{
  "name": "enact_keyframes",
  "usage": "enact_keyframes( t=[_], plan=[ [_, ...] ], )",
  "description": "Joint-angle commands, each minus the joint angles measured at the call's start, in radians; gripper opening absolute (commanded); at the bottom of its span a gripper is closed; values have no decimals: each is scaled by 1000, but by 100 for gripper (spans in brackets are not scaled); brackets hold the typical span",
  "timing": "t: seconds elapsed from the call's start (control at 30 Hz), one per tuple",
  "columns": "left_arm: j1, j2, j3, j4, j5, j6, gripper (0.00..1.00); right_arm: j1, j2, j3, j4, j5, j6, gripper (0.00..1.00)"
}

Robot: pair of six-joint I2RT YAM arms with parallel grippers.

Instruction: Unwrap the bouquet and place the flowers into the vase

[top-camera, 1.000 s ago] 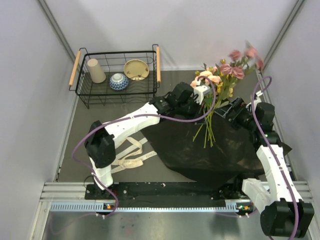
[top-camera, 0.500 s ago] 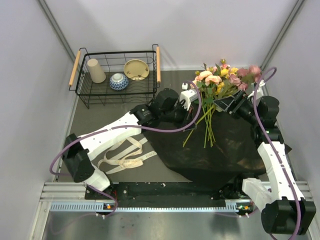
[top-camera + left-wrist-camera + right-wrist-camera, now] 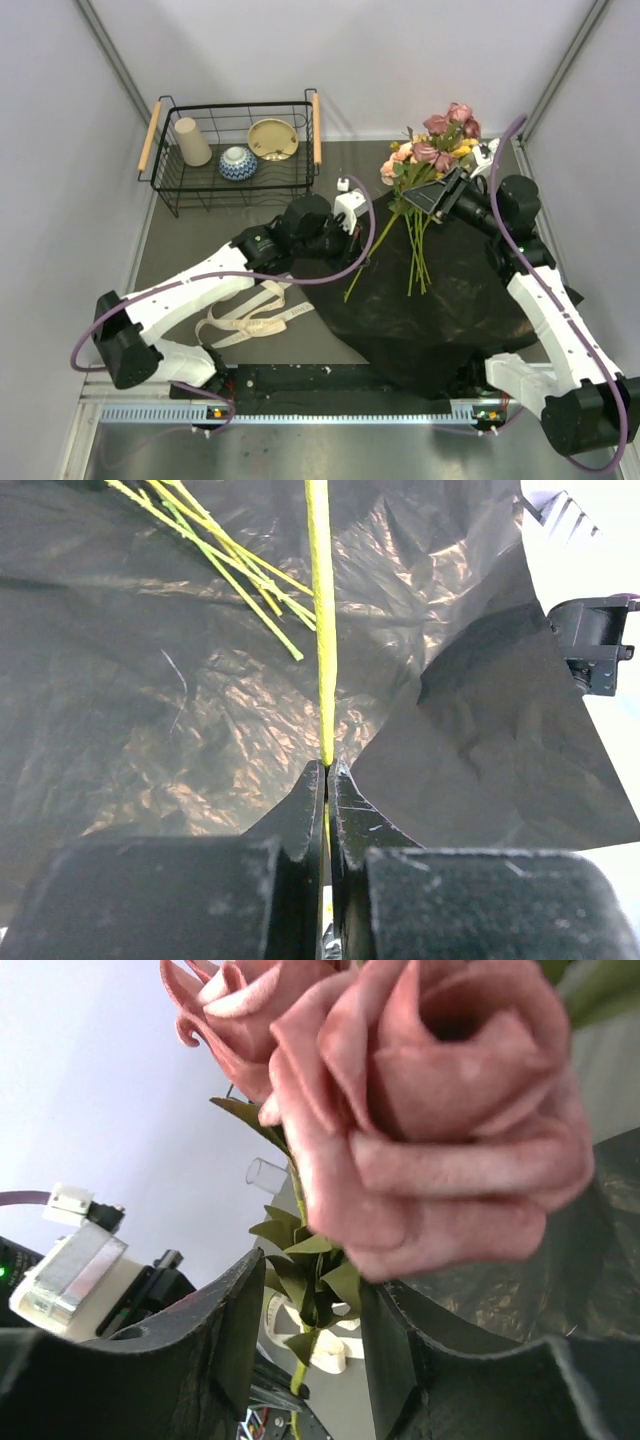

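The black wrapping paper (image 3: 430, 300) lies spread flat with the flowers (image 3: 432, 150) loose on it, blooms toward the back wall and green stems (image 3: 415, 250) trailing toward me. My left gripper (image 3: 327, 765) is shut on one yellow-green stem (image 3: 320, 600) over the paper. My right gripper (image 3: 440, 195) sits just under the blooms. In the right wrist view its jaws (image 3: 312, 1280) stand apart around the green leaves below a pink rose (image 3: 440, 1110). A small clear glass rim, seemingly the vase (image 3: 267, 1173), shows behind the flowers.
The cream ribbon (image 3: 250, 315) lies loose on the table left of the paper. A black wire basket (image 3: 235, 195) at the back left holds a beige cup (image 3: 190, 140), a blue-patterned bowl (image 3: 237, 162) and a tan plate (image 3: 272, 138). Grey walls enclose both sides.
My left arm has drawn back to the left and toward me, still shut on its stem. My right gripper has swung left to the blooms and its jaws have narrowed around them.
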Motion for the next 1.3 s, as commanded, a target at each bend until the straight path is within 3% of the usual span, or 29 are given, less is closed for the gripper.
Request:
enact_keyframes(
  t=[0.0, 0.17, 0.27, 0.37, 0.43, 0.53, 0.57, 0.67, 0.73, 0.83, 1.03, 1.2, 1.27],
  plan=[
    [-2, -107, -43, -4, -64, 34, 0, 43, 31, 74, 74, 30, 3, 40],
    [-2, -178, -100, -12, -96, 53, 0, 134, 85, 109, 99, 59, -11, 32],
    [-2, -219, -121, -27, -119, 63, 0, 175, 122, 145, 103, 79, -22, 20],
    [0, -246, -140, -56, -202, 51, 0, 201, 145, 180, 119, 95, -31, 1],
    [6, -262, -163, -85, -334, 12, 0, 213, 156, 208, 125, 105, -42, 0],
    [34, -299, -196, -115, -432, -22, 29, 250, 176, 257, 143, 142, -77, 0],
    [43, -319, -230, -113, -442, -32, 45, 262, 186, 274, 143, 165, -89, 0],
    [119, -480, -307, -72, -431, -71, 66, 331, 212, 343, 154, 240, -157, 0],
    [248, -538, -341, -52, -361, -108, 73, 394, 241, 396, 163, 311, -218, 0],
    [392, -591, -327, -91, -264, -116, 74, 480, 291, 481, 178, 412, -307, 0],
    [573, -632, -318, -148, -350, -179, 70, 692, 456, 723, 183, 590, -520, 0],
    [747, -680, -382, -79, -342, -223, 71, 750, 605, 935, 152, 638, -553, 0],
    [749, -680, -417, -23, -372, -216, 73, 758, 669, 1010, 131, 644, -553, 0]
  ],
)
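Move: The left gripper still holds the rose by its lower stem. The free upper stem is about 10 cm ahead of it, 6 cm to its right and 8 cm above; the glass vase stands about 14 cm ahead, 22 cm left and 16 cm below. From the right gripper, that upper stem lies some 3 cm left and 1 cm ahead, level. The nearest rose head is about 6 cm farther out than the right gripper, 2 cm right and 7 cm higher. Slide the half-open right gripper about 6 cm left and pinch the rose's upper stem below the heads, keeping the left fingers shut as they draw left. Then open the left, let go and swing it left past the vase, some 30 cm in all, turning about 65 degrees counter-clockwise. Lift the right about 20 cm and leftward towards the vase, tipping its fingers up. ##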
